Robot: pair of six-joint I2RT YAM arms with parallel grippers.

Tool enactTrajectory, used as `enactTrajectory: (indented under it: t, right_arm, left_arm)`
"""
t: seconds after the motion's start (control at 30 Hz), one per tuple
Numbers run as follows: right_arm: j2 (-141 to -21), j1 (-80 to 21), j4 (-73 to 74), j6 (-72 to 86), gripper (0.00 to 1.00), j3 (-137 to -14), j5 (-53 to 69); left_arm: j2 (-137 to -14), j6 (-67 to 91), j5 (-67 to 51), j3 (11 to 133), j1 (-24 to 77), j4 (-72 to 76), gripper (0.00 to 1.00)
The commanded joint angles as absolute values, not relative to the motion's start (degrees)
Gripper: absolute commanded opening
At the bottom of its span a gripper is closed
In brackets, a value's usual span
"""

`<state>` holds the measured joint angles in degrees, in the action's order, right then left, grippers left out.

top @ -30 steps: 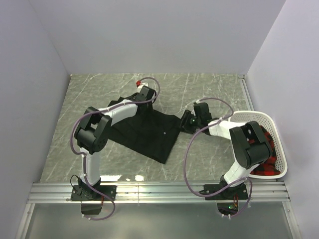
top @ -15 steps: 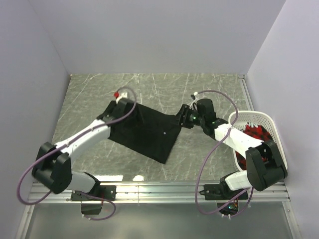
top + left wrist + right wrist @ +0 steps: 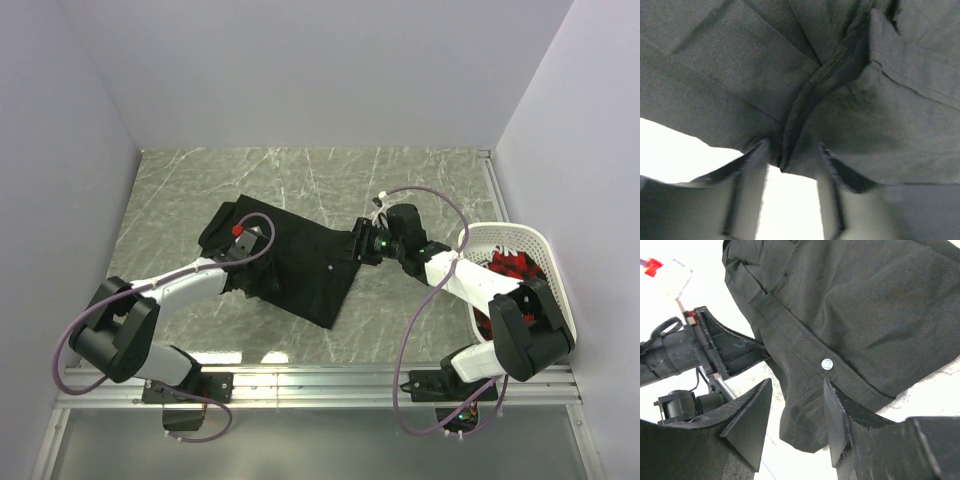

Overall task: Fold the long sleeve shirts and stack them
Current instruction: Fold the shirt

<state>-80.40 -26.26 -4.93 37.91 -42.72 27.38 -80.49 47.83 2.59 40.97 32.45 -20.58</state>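
Observation:
One long sleeve shirt (image 3: 305, 265), plain black, lies spread in the middle of the table, bunched at its far left corner. My left gripper (image 3: 255, 250) hovers over its left part. In the left wrist view the left gripper (image 3: 792, 150) stands open, with a seam of the shirt (image 3: 810, 95) just beyond the tips. My right gripper (image 3: 358, 245) hovers above the shirt's right corner. In the right wrist view the right gripper (image 3: 797, 382) is open, and the hem corner of the shirt (image 3: 810, 425) shows between its fingers below a pale button (image 3: 827, 363).
A white basket (image 3: 560, 290) holding red and black cloth stands at the table's right edge, beside the right arm. Grey walls close the table on three sides. The left arm (image 3: 690, 350) shows in the right wrist view, beyond the shirt.
My left arm has swung from the shirt's far edge out to its left corner and then in over the left part. My right gripper has risen above the shirt's right corner.

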Motion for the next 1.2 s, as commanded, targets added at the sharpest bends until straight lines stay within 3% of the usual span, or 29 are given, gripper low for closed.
enactTrajectory:
  t: [0.0,0.17,0.23,0.57,0.9,1.1,1.17]
  right_arm:
    - [-80.4,-26.6,-6.9,37.0,0.53,-42.5,26.8]
    - [-80.7,-26.8,-7.2,37.1,0.53,-43.1,28.5]
    - [-81.6,-27.2,-7.2,36.7,0.53,-44.3,29.9]
    - [-95.2,-37.1,-11.1,36.7,0.53,-50.7,46.7]
    - [-113.3,-37.2,-9.4,38.9,0.53,-50.2,49.3]
    - [-112.2,-36.1,-12.3,39.4,0.52,-49.2,51.0]
    - [-109.8,-36.2,-10.5,37.3,0.52,-49.3,50.5]
  left_arm:
    - [-81.5,47.9,1.1,43.2,32.8,-19.1,0.44]
    - [-78.9,48.0,1.1,43.6,32.7,-21.4,0.2]
    - [-77.6,48.2,1.8,44.2,32.7,-23.5,0.17]
    - [-75.5,48.5,6.0,46.1,32.8,-31.6,0.15]
    - [-78.0,51.3,9.3,42.6,32.8,-31.6,0.11]
    - [-79.2,51.9,11.2,42.9,32.6,-32.4,0.11]
    - [-78.8,52.1,11.7,43.3,32.6,-32.6,0.16]
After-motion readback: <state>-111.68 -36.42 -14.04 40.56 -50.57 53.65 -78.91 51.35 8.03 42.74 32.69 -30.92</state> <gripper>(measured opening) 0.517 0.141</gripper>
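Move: The left fingers already straddle the shirt's near edge, at their own point and about 1 cm below. For the right hand, the stretch of that edge to reach lies roughly 11 cm back, 9 cm left and 10 cm below. The shirt button is about 3 cm back and 6 cm left of the right hand, the near-right corner some 16 cm back and 6 cm left, both about 10 cm below. Close the left fingers to pinch the shirt's near edge, lift about 3 cm, then lower again while easing slightly left and back, keeping the pinch. Meanwhile sweep the right gripper left and back, then down some 9 cm past the button to the near edge, turning counter-clockwise and tipping further down, fingers still open around the cloth's rim. ##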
